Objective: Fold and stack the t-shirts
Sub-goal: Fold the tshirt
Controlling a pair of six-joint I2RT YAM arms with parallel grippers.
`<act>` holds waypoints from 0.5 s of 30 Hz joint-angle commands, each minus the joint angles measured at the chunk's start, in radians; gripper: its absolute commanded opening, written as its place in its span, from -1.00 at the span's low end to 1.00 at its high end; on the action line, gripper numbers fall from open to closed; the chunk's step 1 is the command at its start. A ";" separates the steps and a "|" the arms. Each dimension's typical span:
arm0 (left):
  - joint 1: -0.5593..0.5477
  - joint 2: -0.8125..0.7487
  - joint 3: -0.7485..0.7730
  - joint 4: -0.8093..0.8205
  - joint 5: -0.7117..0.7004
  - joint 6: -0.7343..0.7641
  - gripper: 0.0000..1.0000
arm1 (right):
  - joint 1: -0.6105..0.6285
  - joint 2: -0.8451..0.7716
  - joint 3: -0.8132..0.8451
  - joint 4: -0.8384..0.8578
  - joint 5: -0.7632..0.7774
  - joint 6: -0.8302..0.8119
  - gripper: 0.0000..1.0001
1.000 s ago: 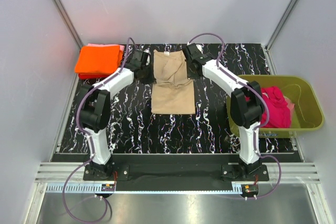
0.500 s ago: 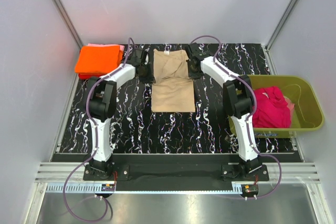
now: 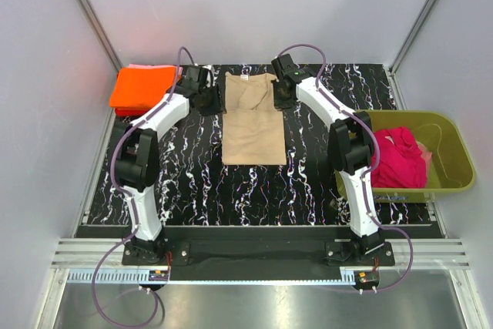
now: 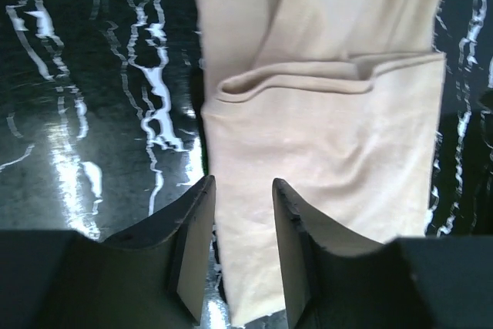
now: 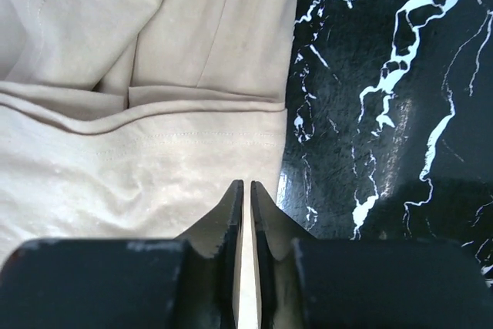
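The tan t-shirt (image 3: 250, 121) lies flat mid-table, lower half folded up over the upper part, collar at the far end. My left gripper (image 3: 209, 99) is at its left edge and my right gripper (image 3: 279, 93) at its right edge. In the left wrist view the left gripper (image 4: 243, 182) is open, the shirt's edge (image 4: 323, 136) lying flat under the gap. The right gripper (image 5: 246, 184) stands a narrow slit apart over the flat shirt (image 5: 139, 152), pinching nothing I can see. A folded orange t-shirt (image 3: 142, 88) sits back left on a pale pink one (image 3: 177, 70).
An olive-green tub (image 3: 454, 152) at the right edge holds a crumpled magenta-red t-shirt (image 3: 400, 156). The black marbled table (image 3: 192, 175) runs between grey walls. Both arms reach over it toward the back, one on each side of the tan shirt.
Both grippers have let go of the tan shirt: the left jaws opened partway, the right parted slightly. The bunched upper part now lies flatter, and both wrists shifted toward the back.
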State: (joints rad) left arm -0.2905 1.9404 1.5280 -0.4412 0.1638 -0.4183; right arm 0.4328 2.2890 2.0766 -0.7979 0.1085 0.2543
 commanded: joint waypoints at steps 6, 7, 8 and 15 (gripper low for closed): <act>-0.001 0.144 0.082 0.036 0.094 0.027 -0.21 | 0.000 -0.031 -0.009 -0.014 -0.050 0.036 -0.68; -0.001 0.159 0.118 0.032 0.095 0.030 -0.21 | 0.000 -0.034 -0.013 -0.015 -0.046 0.034 -0.66; 0.005 0.176 0.141 0.022 0.094 0.030 -0.21 | 0.000 -0.036 -0.016 -0.014 -0.038 0.034 -0.65; 0.024 0.290 0.257 -0.008 0.126 0.023 -0.20 | 0.001 0.016 -0.036 0.017 -0.003 0.016 -0.70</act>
State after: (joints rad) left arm -0.2775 2.2189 1.7126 -0.4564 0.2501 -0.4103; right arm 0.4328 2.2906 2.0438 -0.8082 0.0830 0.2768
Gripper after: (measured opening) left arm 0.398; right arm 0.156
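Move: The left corner of the tan t-shirt's turned-up hem lies about 5 cm ahead of my left hand, 1 cm to its right and some 7 cm below. The collar is about 11 cm beyond that corner and 5 cm farther right; the orange stack sits 20 cm left of my left hand and 10 cm ahead. From my right hand, the hem's right corner is roughly 4 cm ahead, 2 cm right and 5 cm down. I drop my left hand about 7 cm towards the hem's left corner, edging a couple of centimetres right at first and then reaching some 3 cm forward as it gets low, tipping the fingers about 5 degrees steeper and keeping them partly open. My right hand, fingers still nearly shut, eases down and back just over 1 cm above the right side of the shirt. ##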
